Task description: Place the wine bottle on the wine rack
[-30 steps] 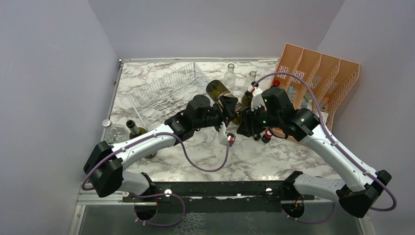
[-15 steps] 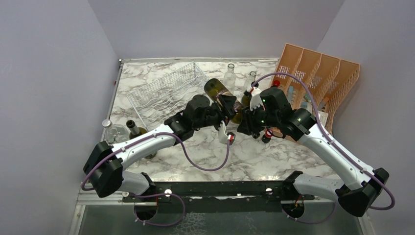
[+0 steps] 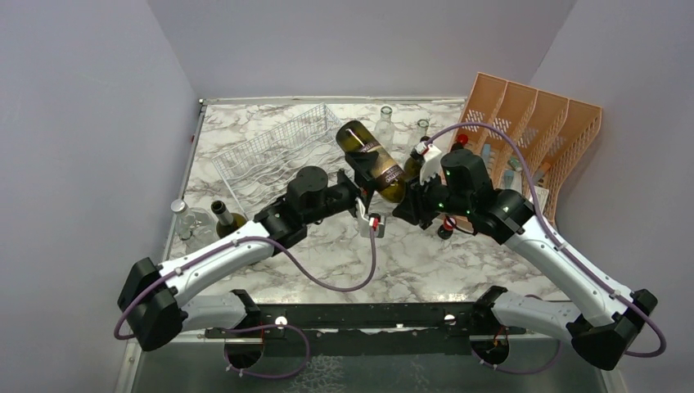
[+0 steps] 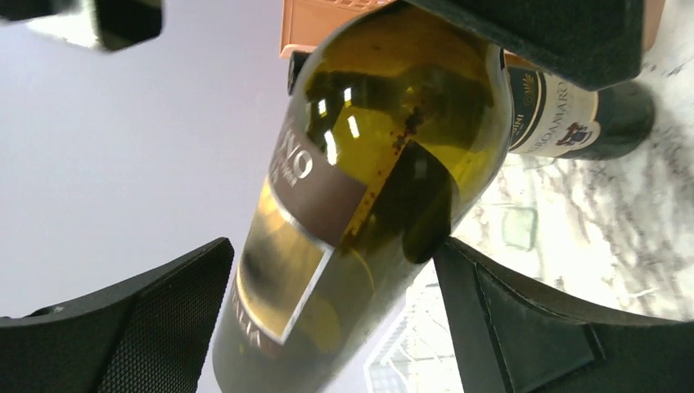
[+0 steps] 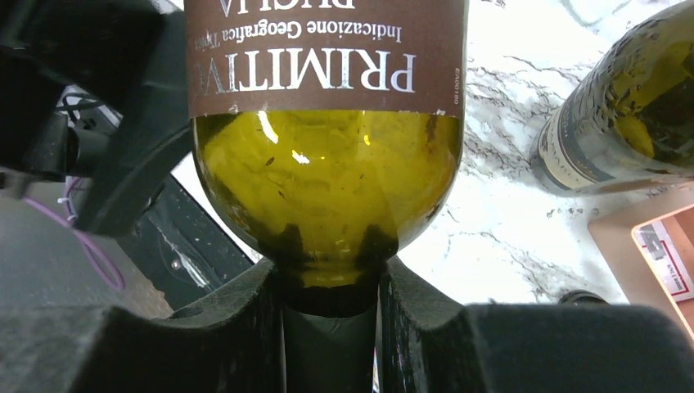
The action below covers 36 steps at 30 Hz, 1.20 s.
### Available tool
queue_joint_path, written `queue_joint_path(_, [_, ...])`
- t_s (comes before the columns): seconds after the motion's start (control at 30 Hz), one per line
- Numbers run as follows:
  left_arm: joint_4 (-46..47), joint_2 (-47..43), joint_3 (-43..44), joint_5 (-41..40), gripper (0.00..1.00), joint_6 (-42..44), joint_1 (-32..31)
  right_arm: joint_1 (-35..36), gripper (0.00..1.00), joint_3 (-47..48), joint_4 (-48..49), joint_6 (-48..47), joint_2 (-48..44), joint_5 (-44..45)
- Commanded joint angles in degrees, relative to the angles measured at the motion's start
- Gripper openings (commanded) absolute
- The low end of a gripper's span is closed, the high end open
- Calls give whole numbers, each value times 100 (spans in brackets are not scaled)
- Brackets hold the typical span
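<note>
The wine bottle (image 3: pixel 372 155) is olive green glass with a brown label. It hangs tilted over the table, base up toward the back left. My right gripper (image 3: pixel 407 205) is shut on its neck. In the right wrist view the neck (image 5: pixel 330 303) sits pinched between the fingers of the right gripper (image 5: pixel 330 332). My left gripper (image 3: pixel 365 195) is open around the bottle's body (image 4: pixel 360 188). In the left wrist view there is a gap at the left finger (image 4: pixel 139 327). The silvery wire wine rack (image 3: pixel 274 151) stands at the back left, just beyond the bottle's base.
An orange slotted organizer (image 3: pixel 532 131) leans at the back right. Two clear bottles (image 3: pixel 385 123) stand behind the grippers. A dark labelled bottle (image 5: pixel 622 106) stands on the marble next to my right arm. Two more bottles (image 3: pixel 221 217) stand at the left edge.
The left gripper has let go of the bottle, opened wide and drawn back a little to the left. The right gripper closed on the neck, and the bottle's base has swung up and back.
</note>
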Motion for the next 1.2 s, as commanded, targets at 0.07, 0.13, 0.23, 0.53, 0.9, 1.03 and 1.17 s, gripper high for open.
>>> queue_joint_path(0.07, [423, -1136, -351, -302, 99, -1513, -32, 8, 1, -227, 827, -69, -100, -69])
queue_joint_path(0.13, [199, -1423, -441, -450, 99, -1735, -31, 8, 1, -288, 929, -53, -127, -198])
queue_joint_path(0.23, [190, -1900, -611, -579, 99, -2254, -28, 4, 1, -380, 1048, -56, -126, -343])
queue_joint_path(0.53, [-48, -2370, 109, -3377, 99, -6729, -30, 6, 1, -994, 1503, -153, -53, -1131])
queue_joint_path(0.9, [-1981, -2403, 974, -3555, 99, -8468, -28, 7, 1, -1562, 1871, -216, 459, -937])
queue_joint_path(1.03, [-1963, -2522, 1000, -3726, 99, -8636, -31, 17, 1, -1655, 2034, -195, 672, -844])
queue_joint_path(1.17, [-1964, -2490, 1059, -3761, 99, -8631, -24, 15, 1, -1660, 2137, -188, 936, -647])
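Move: The wine bottle I hold by its neck in my right hand is bound for the wine rack, whose middle lies roughly 37 cm to that hand's left, 22 ahead and 20 below. The dark bottle stands some 10 cm ahead and 3 to the right; the clear bottle is 22 ahead, 6 left. The held bottle's middle is about 5 cm right of my left hand and 1 ahead; the rack is 25 left and 16 ahead of it. I pull my already open left hand off the bottle's body, left about 14 cm and up some 10, slightly back, rolling it roughly 90 degrees until its fingers point forward and right. My right hand keeps its grip on the neck and lowers the bottle nearly 13 cm, drawing slightly back and tipping the fingers a bit more downward. ##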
